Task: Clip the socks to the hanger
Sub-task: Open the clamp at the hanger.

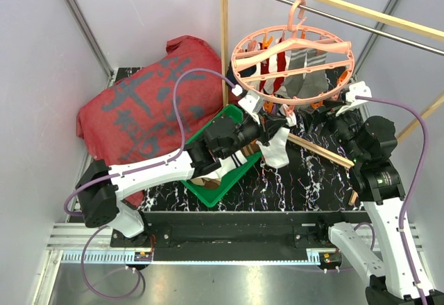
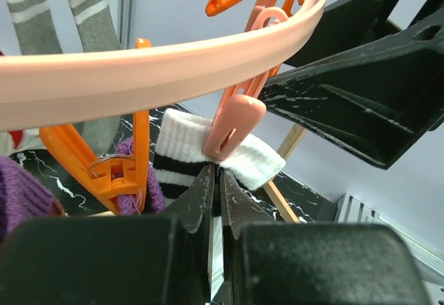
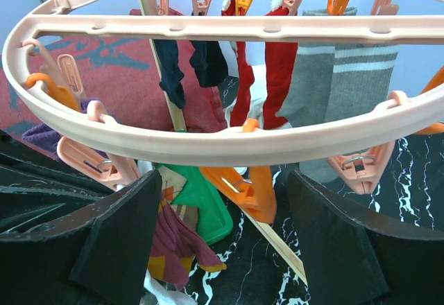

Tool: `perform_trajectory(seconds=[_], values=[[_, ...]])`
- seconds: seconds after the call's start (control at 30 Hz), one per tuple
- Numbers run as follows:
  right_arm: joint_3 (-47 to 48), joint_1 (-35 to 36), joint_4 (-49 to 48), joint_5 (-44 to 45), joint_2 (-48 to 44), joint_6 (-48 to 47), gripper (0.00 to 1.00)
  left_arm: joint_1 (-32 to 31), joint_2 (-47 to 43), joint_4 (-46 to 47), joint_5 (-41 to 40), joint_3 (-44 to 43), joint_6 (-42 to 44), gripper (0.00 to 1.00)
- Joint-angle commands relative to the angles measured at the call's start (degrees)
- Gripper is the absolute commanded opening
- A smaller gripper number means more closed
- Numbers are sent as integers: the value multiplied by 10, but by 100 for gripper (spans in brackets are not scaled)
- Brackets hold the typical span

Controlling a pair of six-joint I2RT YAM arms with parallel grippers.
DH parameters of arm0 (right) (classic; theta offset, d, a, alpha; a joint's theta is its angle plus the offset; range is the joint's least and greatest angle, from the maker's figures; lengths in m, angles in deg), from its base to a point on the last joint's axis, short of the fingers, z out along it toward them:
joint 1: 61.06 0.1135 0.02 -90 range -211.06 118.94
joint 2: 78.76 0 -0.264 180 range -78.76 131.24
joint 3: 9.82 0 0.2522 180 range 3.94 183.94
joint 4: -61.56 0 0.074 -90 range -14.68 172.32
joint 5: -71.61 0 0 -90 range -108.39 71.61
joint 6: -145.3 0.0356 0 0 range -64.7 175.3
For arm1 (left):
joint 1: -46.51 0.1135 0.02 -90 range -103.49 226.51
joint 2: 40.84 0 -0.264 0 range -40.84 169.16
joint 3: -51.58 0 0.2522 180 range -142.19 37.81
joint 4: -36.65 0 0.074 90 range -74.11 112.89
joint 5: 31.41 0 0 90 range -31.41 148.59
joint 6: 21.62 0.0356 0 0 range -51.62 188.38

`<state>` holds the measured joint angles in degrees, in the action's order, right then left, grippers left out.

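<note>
The salmon-pink hanger (image 1: 244,76) hangs by its hook from the rail, with navy (image 3: 208,62), red (image 3: 281,69) and grey striped socks (image 3: 333,83) clipped to it. My left gripper (image 2: 216,170) is shut on a white sock with black stripes (image 2: 182,145), holding it up under the ring. A pink clip (image 2: 232,126) sits on that sock's cuff. Beside it an orange clip (image 2: 114,170) holds a purple sock (image 2: 21,197). My right gripper (image 3: 222,194) stands open just under the ring (image 3: 208,142), with an orange clip (image 3: 260,193) hanging between its fingers, untouched.
A green tray (image 1: 229,180) holds more socks; a maroon argyle one (image 3: 177,239) droops over its edge. A big red cloth (image 1: 139,104) lies at the back left. The wooden-and-metal rail frame (image 1: 224,28) stands behind, and one wooden bar (image 1: 326,151) lies on the black marbled table.
</note>
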<state>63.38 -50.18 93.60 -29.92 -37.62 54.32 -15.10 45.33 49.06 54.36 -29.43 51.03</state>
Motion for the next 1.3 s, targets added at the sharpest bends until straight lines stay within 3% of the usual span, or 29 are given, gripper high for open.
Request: perform_trajectory(seconds=[0.0,0.2,0.93,1.1,1.27], values=[[1,1,-30,10,4,-3,82,3,-29,27,11,-2,-8,4],[3,1,-49,53,6,-40,82,3,-36,27,11,3,-10,4],[0,0,-113,41,32,-54,72,2,-29,26,18,-3,-15,4],[2,1,-116,41,35,-55,62,2,-27,24,19,-5,-15,4],[9,1,-93,43,28,-47,43,2,-24,20,19,-6,-10,4]])
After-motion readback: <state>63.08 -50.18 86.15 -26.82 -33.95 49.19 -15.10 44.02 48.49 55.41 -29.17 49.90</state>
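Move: The orange clamp at the near rim of the hanger is about 4 cm ahead of the right hand's point, level with it sideways and about 1 cm higher. One pink clamp hangs some 7 cm to the hand's left and 1 cm ahead, and another about 6 cm to its right and 8 cm ahead, both about as high as the orange one. From the left hand, the orange clamp lies roughly 9 cm right, 4 cm ahead and 5 cm up. The right hand eases about 3 cm forward with a slight rise, its fingertips tipping up some 5 degrees, to bring its wide-open fingers around the orange clamp just under the rim; over the last stretch the fingers draw together from wide to about half open, one on each side of the clamp. The left hand creeps less than a centimetre and stays shut on the white sock, keeping its cuff just under the neighbouring pink clamp. ##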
